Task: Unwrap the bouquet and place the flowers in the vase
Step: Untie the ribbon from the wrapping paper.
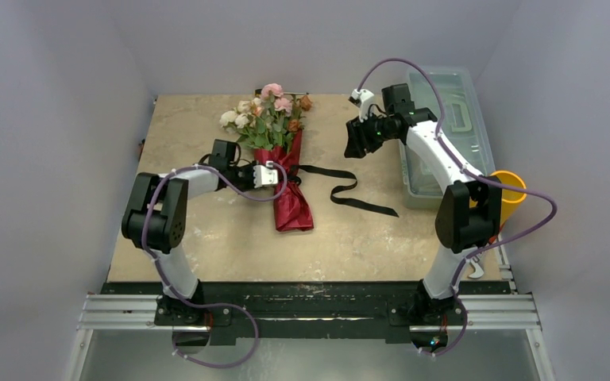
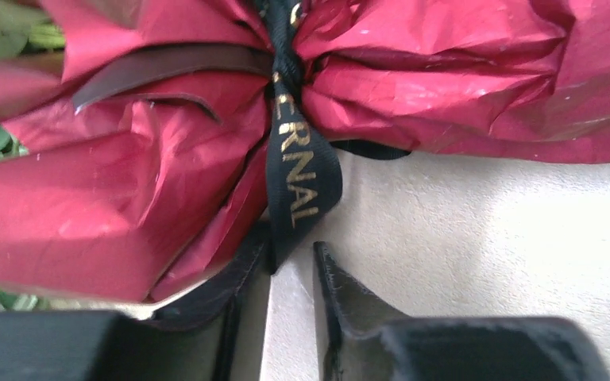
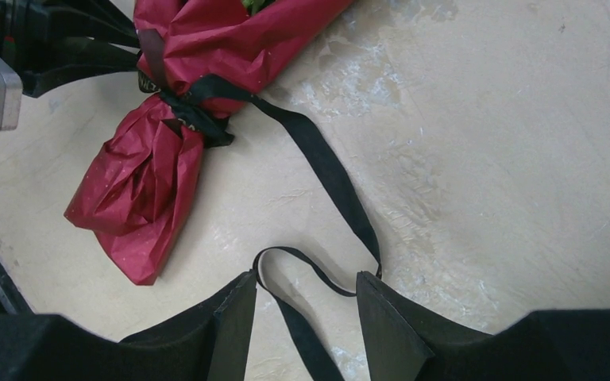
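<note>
The bouquet (image 1: 290, 198) lies on the table, its maroon paper (image 2: 127, 198) pinched at the waist by a black ribbon (image 2: 302, 178) with gold letters. The flowers (image 1: 266, 111) point toward the far edge. My left gripper (image 2: 292, 258) is low on the table against the tie, on the bouquet's left. Its jaws are a narrow gap apart, and the ribbon loop's end touches the left fingertip (image 2: 246, 278). My right gripper (image 3: 306, 282) hangs open above the ribbon's loose tail (image 3: 326, 171), holding nothing. The yellow vase (image 1: 511, 190) stands at the right edge, partly behind the right arm.
A clear plastic box (image 1: 445, 119) with a handle sits at the back right, next to the vase. The ribbon's tail (image 1: 349, 190) trails across the table to the right of the bouquet. White walls enclose the table on three sides.
</note>
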Robot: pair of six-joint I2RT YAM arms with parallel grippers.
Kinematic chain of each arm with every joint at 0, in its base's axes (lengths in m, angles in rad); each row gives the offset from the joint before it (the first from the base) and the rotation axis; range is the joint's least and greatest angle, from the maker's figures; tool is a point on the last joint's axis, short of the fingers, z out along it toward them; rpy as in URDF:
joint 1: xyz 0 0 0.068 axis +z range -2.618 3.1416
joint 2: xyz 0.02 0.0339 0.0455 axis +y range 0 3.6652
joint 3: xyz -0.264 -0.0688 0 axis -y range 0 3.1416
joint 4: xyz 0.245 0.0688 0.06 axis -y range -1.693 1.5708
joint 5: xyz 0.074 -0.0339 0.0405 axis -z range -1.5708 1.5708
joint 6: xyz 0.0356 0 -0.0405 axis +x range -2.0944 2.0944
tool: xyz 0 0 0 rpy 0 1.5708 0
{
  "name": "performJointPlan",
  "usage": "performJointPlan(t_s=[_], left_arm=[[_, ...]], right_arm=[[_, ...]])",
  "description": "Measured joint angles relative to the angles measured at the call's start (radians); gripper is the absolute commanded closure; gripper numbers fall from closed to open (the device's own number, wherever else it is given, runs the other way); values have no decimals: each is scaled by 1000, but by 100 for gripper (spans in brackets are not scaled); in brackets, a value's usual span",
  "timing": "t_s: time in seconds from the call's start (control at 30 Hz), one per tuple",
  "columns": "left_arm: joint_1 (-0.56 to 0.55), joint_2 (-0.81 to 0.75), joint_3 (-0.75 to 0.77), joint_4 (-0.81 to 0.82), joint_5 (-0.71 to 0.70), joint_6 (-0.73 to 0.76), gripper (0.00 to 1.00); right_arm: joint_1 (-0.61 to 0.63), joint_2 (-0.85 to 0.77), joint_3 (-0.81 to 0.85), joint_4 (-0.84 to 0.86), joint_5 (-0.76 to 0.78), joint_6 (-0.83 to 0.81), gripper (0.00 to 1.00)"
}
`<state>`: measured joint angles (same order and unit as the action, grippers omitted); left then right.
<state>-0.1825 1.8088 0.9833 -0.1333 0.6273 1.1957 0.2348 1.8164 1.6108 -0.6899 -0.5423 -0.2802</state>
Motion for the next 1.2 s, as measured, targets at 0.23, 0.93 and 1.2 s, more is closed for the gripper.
performJointPlan(t_s=[0.23,0.93,1.2], left_arm=[[-36,-32,-21,-9,-26,-54,100],[11,-546,141,-108,11,-614,100],[-3,-533,160,-119,26,-649,100]], right_arm=[[0,0,-4,21,-18,24,47],[0,-46,-148,113,-87,81,47],[0,-46,-148,119,-106,86,47]])
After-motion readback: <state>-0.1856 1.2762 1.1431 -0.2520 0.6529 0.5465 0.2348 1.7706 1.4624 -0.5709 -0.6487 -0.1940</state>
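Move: The ribbon's short tail hangs beside the left hand's open fingertips, its middle about 3 cm to the right, level fore and aft and 1 cm higher. The knot is some 7 cm right, straight across and 2 cm up; the flowers lie about 18 cm straight ahead, slightly higher, and the paper's foot about 12 cm back and 9 cm right. From the right hand the short tail is roughly 27 cm left, 3 cm back and 14 cm below. Pinching the ribbon's short tail as its fingers shut fully, the left hand eases back about 3 cm, then pulls the tail fast upward, some 25 cm above the table, away from the paper, while the fingers tip up around 30 degrees to point more level. The right hand, empty and open, drifts about 2 cm back and slightly down. ##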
